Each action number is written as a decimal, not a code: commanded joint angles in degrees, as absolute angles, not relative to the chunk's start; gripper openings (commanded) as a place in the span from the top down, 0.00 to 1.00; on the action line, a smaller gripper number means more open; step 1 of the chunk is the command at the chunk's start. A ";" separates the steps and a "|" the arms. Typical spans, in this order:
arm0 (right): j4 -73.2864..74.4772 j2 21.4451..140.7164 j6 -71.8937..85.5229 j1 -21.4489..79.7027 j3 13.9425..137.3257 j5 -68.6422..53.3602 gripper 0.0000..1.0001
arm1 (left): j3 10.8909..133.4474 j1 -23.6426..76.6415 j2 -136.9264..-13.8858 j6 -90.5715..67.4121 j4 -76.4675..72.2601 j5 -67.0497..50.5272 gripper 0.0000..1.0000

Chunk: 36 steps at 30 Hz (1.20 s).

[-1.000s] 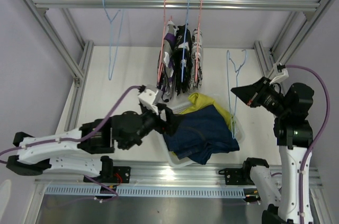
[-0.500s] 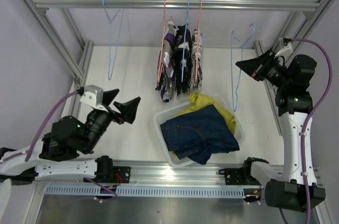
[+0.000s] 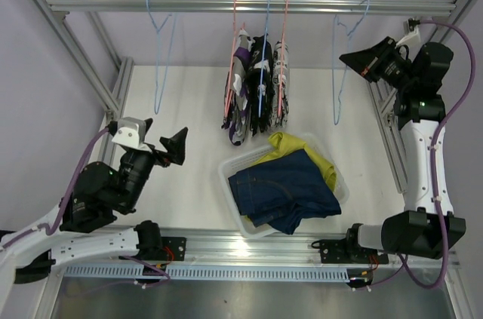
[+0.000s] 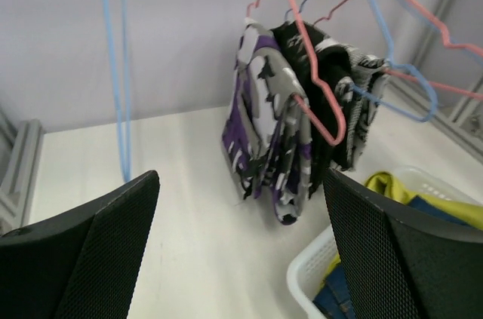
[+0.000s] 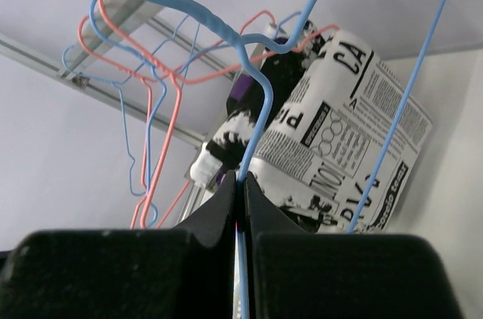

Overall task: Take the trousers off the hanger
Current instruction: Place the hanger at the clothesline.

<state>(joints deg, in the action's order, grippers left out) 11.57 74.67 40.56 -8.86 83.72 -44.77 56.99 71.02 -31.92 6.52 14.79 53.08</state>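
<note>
Three pairs of patterned trousers hang on pink and blue hangers at mid-rail: purple-white-black [image 4: 264,130], black-and-white splatter [image 4: 321,81] and grey-white print [image 4: 364,100]; they also show from above [image 3: 255,85]. Navy trousers [image 3: 283,191] and yellow trousers [image 3: 293,145] lie in the white basket [image 3: 226,172]. My right gripper [image 3: 347,56] is shut on the wire of an empty blue hanger [image 3: 336,85], whose hook is up at the rail's right end; in the right wrist view the jaws [image 5: 241,183] pinch the wire [image 5: 260,115]. My left gripper [image 3: 170,145] stands open and empty, left of the basket.
Another empty blue hanger [image 3: 161,47] hangs at the left of the metal rail [image 3: 113,4]. Frame posts run along both sides of the white table. The basket's rim [image 4: 313,274] lies just right of my left fingers [image 4: 98,251].
My right arm has lifted the blue hanger from beside the basket up to the rail's right end. My left arm has pulled back left from the basket, and its jaws have spread wider.
</note>
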 commanded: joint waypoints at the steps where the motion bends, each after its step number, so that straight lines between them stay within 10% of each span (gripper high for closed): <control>1: 8.43 77.95 40.34 -8.44 89.73 -43.86 1.00 | 51.43 65.93 -28.13 7.65 9.77 47.83 0.06; 36: 11.87 85.43 34.10 -6.77 90.62 -40.52 1.00 | 48.25 60.64 -26.37 2.29 13.45 42.98 0.05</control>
<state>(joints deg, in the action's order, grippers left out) 12.43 86.89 35.64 -6.31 91.68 -41.30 48.49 61.10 -26.57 2.98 14.24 44.16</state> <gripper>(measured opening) 0.022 0.947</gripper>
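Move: The shut right hand already holds the empty blue hanger just below its neck. The stretch of clothesline that its hook is bound for lies about 12 cm ahead, 5 cm to the right and 10 cm above. The newspaper-print garment hangs some 12 cm ahead, 14 cm to the left and 8 cm lower, while the basket with the trousers is about 18 cm back, 10 cm left and 38 cm below. From the open left hand, that stretch of line is some 30 cm ahead, 47 cm to the right and 12 cm above. Keeping its grip on the hanger wire, the right hand carries the hanger about 6 cm forward towards the clothesline, first rising a little to bring the hook over the bar, then sinking roughly 4 cm from that high point to set the hook down, its wrist almost unturned and its fingers still shut. The left hand, empty and open, eases down about 4 cm, well away from the hanger, and then hardly moves. ##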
